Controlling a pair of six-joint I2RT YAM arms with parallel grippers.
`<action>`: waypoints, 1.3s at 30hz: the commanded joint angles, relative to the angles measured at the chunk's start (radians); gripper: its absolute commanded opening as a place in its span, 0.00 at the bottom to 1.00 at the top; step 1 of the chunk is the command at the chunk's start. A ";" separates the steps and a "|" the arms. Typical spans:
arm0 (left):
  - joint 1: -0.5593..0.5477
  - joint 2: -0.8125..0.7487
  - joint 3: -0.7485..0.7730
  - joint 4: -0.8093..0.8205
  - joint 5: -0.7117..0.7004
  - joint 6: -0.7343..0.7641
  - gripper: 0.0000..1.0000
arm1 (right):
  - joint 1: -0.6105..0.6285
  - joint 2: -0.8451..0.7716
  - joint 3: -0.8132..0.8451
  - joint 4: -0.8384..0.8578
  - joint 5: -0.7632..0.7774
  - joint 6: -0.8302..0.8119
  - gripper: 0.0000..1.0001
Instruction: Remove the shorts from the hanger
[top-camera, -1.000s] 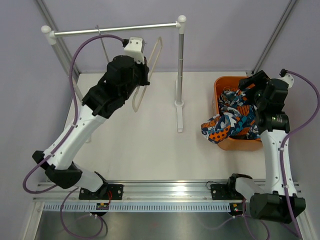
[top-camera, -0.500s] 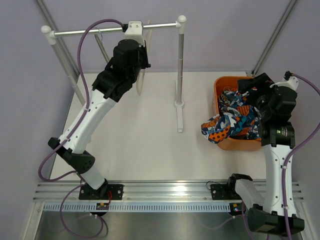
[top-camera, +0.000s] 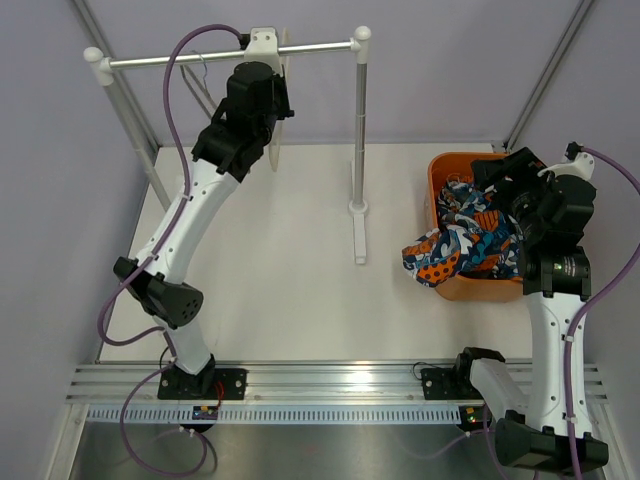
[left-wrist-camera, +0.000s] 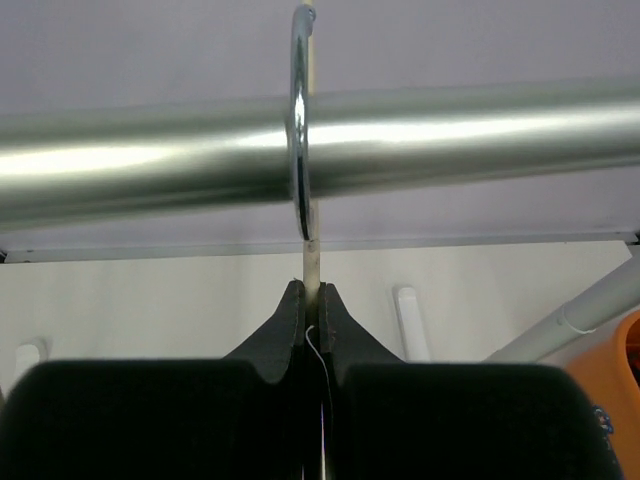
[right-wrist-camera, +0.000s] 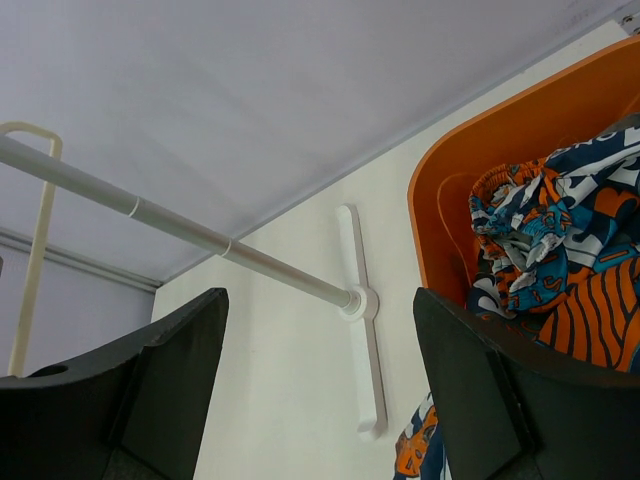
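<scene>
The thin cream-white hanger (top-camera: 277, 150) hangs edge-on below the rack's silver rail (top-camera: 200, 58), with nothing on it. In the left wrist view its metal hook (left-wrist-camera: 299, 120) loops over the rail (left-wrist-camera: 450, 130), and my left gripper (left-wrist-camera: 311, 300) is shut on the hanger's neck just under the hook. The shorts (top-camera: 465, 240), printed in teal, orange, white and black, lie bunched in an orange bin (top-camera: 436, 170), one part spilling over its left rim. My right gripper (top-camera: 497, 170) hovers open above the bin's far end with nothing between its fingers; the shorts (right-wrist-camera: 560, 250) show at its right.
The rack's right post (top-camera: 360, 130) stands mid-table on a white cross foot (top-camera: 358, 230). Its left post (top-camera: 125, 110) slants down by the left wall. A metal rail with both arm bases runs along the near edge (top-camera: 330, 385).
My left arm has stretched back, carrying the hanger level to the rail; the hook is now over the rail. The right gripper has barely shifted.
</scene>
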 joint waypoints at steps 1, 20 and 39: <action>0.031 0.023 0.046 0.088 0.040 0.011 0.00 | -0.001 -0.008 0.003 0.017 -0.030 -0.021 0.84; 0.037 -0.138 -0.270 0.152 0.093 -0.029 0.00 | -0.001 -0.034 -0.024 0.005 -0.035 -0.021 0.84; 0.028 -0.224 -0.253 0.176 0.148 0.045 0.50 | -0.001 -0.033 -0.004 -0.009 -0.046 -0.038 0.85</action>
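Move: On the rack, the rod the left hand's hanger goes to runs crosswise some 7 cm above the hand and about 1 cm behind it, the hook already reaching over it. The other hanger's hook sits about 16 cm to the left and 6 cm higher; the top of the rack's right post is about 16 cm to the right, 7 cm up, both 1 cm back. From the idle right hand, that rod spot is roughly 15 cm ahead, 42 cm left and 13 cm above. Easing the hooked hanger about 1.5 cm farther forward under the rod, the left hand then draws back some 3 cm towards the robot and sinks about 2 cm below its starting height. Its pinch on the wooden bar opens to roughly half width late on, letting go of the hanger with the fingers left on either side of it. ##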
